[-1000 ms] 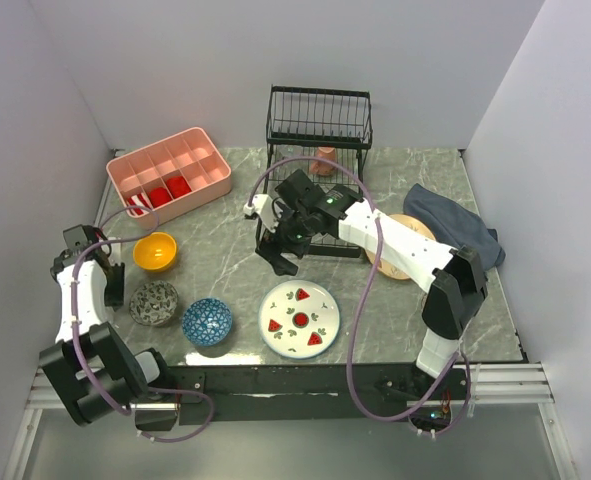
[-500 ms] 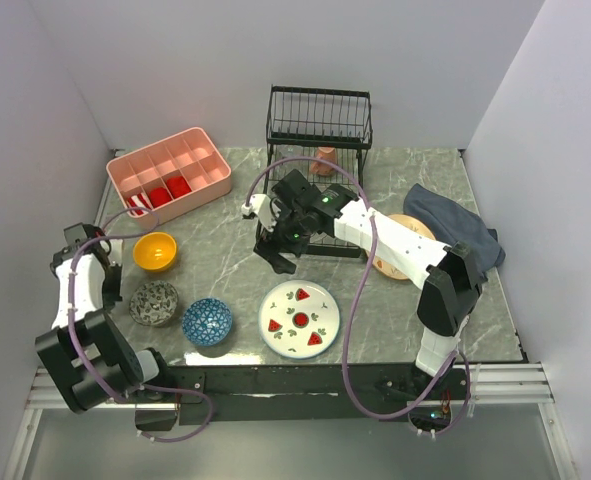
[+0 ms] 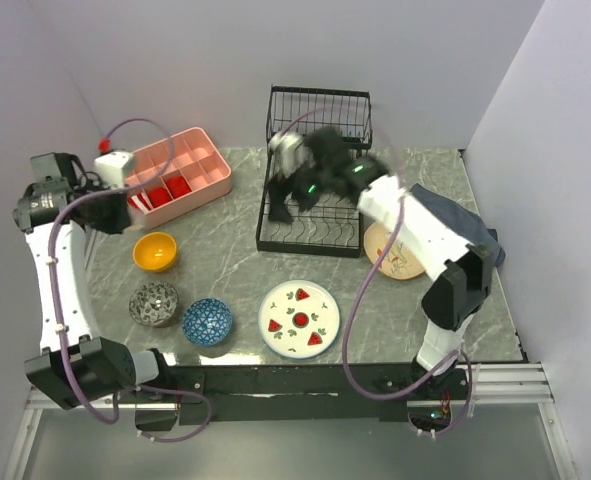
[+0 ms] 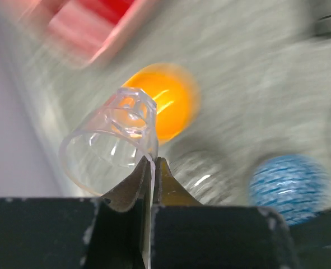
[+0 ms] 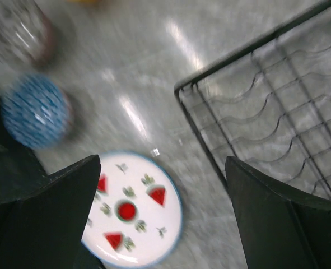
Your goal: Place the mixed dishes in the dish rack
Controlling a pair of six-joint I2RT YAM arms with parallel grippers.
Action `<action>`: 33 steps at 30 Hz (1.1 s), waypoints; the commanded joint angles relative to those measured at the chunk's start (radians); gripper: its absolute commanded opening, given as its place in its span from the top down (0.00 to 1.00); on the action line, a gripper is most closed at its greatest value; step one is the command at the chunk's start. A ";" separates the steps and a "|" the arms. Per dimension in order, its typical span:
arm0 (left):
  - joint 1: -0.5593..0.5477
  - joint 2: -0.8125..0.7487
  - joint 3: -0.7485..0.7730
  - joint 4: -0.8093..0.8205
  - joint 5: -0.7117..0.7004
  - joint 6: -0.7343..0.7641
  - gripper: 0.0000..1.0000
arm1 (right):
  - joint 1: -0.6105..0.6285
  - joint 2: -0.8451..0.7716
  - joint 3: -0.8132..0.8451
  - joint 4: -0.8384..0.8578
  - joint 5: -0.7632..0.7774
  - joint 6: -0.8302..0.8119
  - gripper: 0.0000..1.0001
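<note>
My left gripper (image 4: 152, 168) is shut on the rim of the clear glass (image 4: 106, 148), held in the air and tilted above the orange bowl (image 4: 171, 103). Seen from the top, that gripper (image 3: 123, 212) hangs beside the pink tray. My right gripper (image 3: 280, 205) is open and empty, blurred, over the left edge of the black dish rack (image 3: 310, 235). On the table lie the orange bowl (image 3: 155, 251), grey bowl (image 3: 154, 303), blue bowl (image 3: 207, 321), watermelon plate (image 3: 299, 318) and cream bird plate (image 3: 395, 250). The right arm hides the terracotta cup.
A pink compartmented tray (image 3: 190, 155) with red items stands at the back left. A dark blue cloth (image 3: 455, 225) lies at the right, partly under the cream plate. White walls close in the left, back and right sides.
My left gripper has shut on the glass and risen from the table's left edge toward the pink tray. My right arm has swung back from the front of the rack to above it.
</note>
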 commanded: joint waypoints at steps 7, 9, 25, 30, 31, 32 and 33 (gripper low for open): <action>-0.165 -0.190 -0.527 1.241 0.869 -0.775 0.99 | -0.281 -0.174 -0.208 0.386 -0.703 0.592 0.00; -0.234 -0.170 -0.604 1.497 0.834 -0.930 0.99 | -0.280 -0.180 -0.253 0.439 -0.774 0.618 0.00; -0.455 -0.085 -0.638 1.759 0.778 -1.239 0.98 | -0.306 -0.005 -0.158 0.552 -0.815 0.812 0.00; -0.457 -0.073 -0.652 1.799 0.758 -1.273 0.99 | -0.286 -0.014 -0.182 0.612 -0.821 0.851 0.00; -0.458 -0.070 -0.653 1.816 0.755 -1.290 0.99 | -0.284 -0.014 -0.185 0.624 -0.826 0.868 0.00; -0.463 -0.063 -0.655 1.822 0.754 -1.290 0.99 | -0.283 -0.013 -0.185 0.637 -0.836 0.873 0.00; -0.466 -0.061 -0.658 1.824 0.746 -1.290 0.99 | -0.283 -0.005 -0.181 0.644 -0.846 0.881 0.00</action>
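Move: The drinking glass is already held in the left fingers. Seen from that hand, the open, empty right gripper is about 33 cm to the right, some 4 cm farther out and 2 cm lower. The yellow bowl lies 5 cm ahead, 3 cm right and 23 cm below, and the pink bin 22 cm ahead, 3 cm right. From the right hand, the glass is about 34 cm left, level ahead; the dish rack's middle is 15 cm ahead, 8 cm right, and the watermelon plate 16 cm back, 3 cm left. The glass, kept pinched, is swept some 26 cm to the right towards the right gripper and lifted about 6 cm, while the left wrist swings from pointing forward-down to pointing right, nearly level. The right hand rises about 6 cm, first drifting forward and right and then easing back, and turns its wide-open fingers from slanting down to pointing left at the glass. ##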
